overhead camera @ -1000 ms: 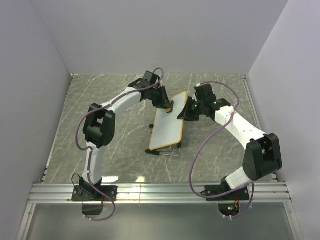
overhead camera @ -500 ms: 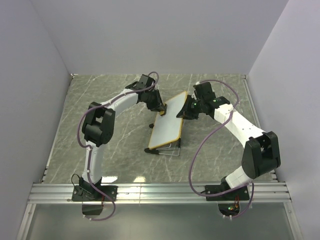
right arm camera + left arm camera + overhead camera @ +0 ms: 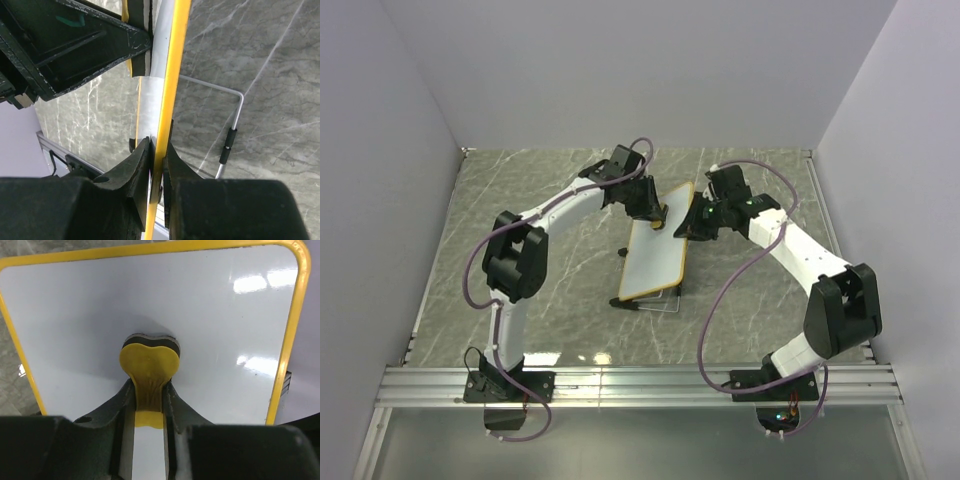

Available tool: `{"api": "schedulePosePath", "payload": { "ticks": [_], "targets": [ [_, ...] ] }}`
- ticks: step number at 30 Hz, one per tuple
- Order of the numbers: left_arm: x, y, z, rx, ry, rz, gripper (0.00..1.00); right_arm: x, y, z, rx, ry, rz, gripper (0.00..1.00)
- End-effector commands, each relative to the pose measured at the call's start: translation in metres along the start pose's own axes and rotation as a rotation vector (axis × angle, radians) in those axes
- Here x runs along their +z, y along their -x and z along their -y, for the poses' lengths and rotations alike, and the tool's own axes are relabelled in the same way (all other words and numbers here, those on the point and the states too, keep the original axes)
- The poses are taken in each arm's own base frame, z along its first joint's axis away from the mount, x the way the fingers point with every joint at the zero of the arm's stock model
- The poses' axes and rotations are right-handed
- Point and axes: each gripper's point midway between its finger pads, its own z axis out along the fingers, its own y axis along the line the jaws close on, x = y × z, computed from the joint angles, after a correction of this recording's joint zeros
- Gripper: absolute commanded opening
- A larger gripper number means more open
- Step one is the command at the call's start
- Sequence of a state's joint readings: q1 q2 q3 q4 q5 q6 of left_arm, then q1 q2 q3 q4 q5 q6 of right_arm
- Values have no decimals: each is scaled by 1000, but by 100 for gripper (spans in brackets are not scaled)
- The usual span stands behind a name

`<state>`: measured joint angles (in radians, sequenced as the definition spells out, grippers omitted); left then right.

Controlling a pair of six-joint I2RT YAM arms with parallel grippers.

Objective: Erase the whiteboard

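The whiteboard [image 3: 655, 255] stands tilted on a wire stand in the middle of the table, its white face [image 3: 100, 310] bare of marks inside a yellow-orange frame. My left gripper [image 3: 149, 390] is shut on the yellow bone-shaped eraser [image 3: 149, 360], whose dark felt edge presses on the board's upper part [image 3: 658, 215]. My right gripper [image 3: 159, 145] is shut on the whiteboard's frame [image 3: 170, 85] at its right edge [image 3: 692, 222], one finger on each side. Seen from the right wrist, the left gripper's fingers [image 3: 90, 45] stand close above.
A wire stand [image 3: 235, 125] with black sleeves props the board from behind; its feet [image 3: 625, 302] rest on the grey marble tabletop. White walls close the table on three sides. A metal rail [image 3: 640, 385] runs along the near edge.
The left gripper, with the eraser in it, slid left along the board's top and then came back right toward the upper middle. The right gripper has stayed clamped on the frame.
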<state>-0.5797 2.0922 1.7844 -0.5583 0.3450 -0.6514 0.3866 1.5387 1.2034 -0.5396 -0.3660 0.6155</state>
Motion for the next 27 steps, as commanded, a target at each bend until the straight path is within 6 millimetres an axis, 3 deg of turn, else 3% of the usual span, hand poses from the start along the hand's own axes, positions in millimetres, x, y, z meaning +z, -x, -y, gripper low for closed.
{"api": "schedulePosePath", "payload": {
  "ticks": [1, 4, 7, 9, 15, 19, 22, 27],
  "targets": [
    [27, -69, -16, -43, -9, -212, 0, 15, -52, -19, -162, 106, -159, 0],
    [40, -77, -64, -77, 86, -236, 0, 5, -56, -19, -167, 114, -147, 0],
    [38, -74, -86, -103, 120, -243, 0, -7, -58, -20, -176, 119, -126, 0],
    [31, -62, -83, -97, 121, -211, 0, -13, -59, -20, -183, 115, -120, 0],
    [-13, -2, -40, -34, 108, -51, 0, -22, -61, -19, -190, 117, -96, 0],
    [-59, 38, -13, -23, 85, 67, 0, -29, -60, -22, -199, 127, -80, 0],
    [-84, 51, -23, -51, 122, 115, 0, -34, -59, -26, -208, 138, -73, 0],
    [-113, 47, -69, -127, 232, 154, 0, -33, -64, -24, -204, 143, -87, 0]
  ]
}}
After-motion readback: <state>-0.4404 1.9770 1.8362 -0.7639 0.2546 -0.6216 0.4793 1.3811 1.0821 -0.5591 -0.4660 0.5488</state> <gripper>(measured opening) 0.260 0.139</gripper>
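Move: The whiteboard slopes down from its raised right edge to the left. Its middle lies about 5 cm back from the left hand and 2 cm lower; its far rim is some 5 cm ahead. The eraser sits in that hand's fingers. The far black foot is roughly 8 cm left, 4 cm back and 12 cm below. From the right hand, gripping the right edge, the board's middle is about 5 cm left, 1 cm back and 4 cm lower. The whiteboard's slope is followed leftward and down for about 5 cm each way by the eraser, against the board at first and held in the left hand, which then rises some 9 cm and swings left and slightly forward, off the far-left corner. The right hand keeps its pinch on the right edge, drawing the board back 6–7 cm, a little left, turning counter-clockwise. ##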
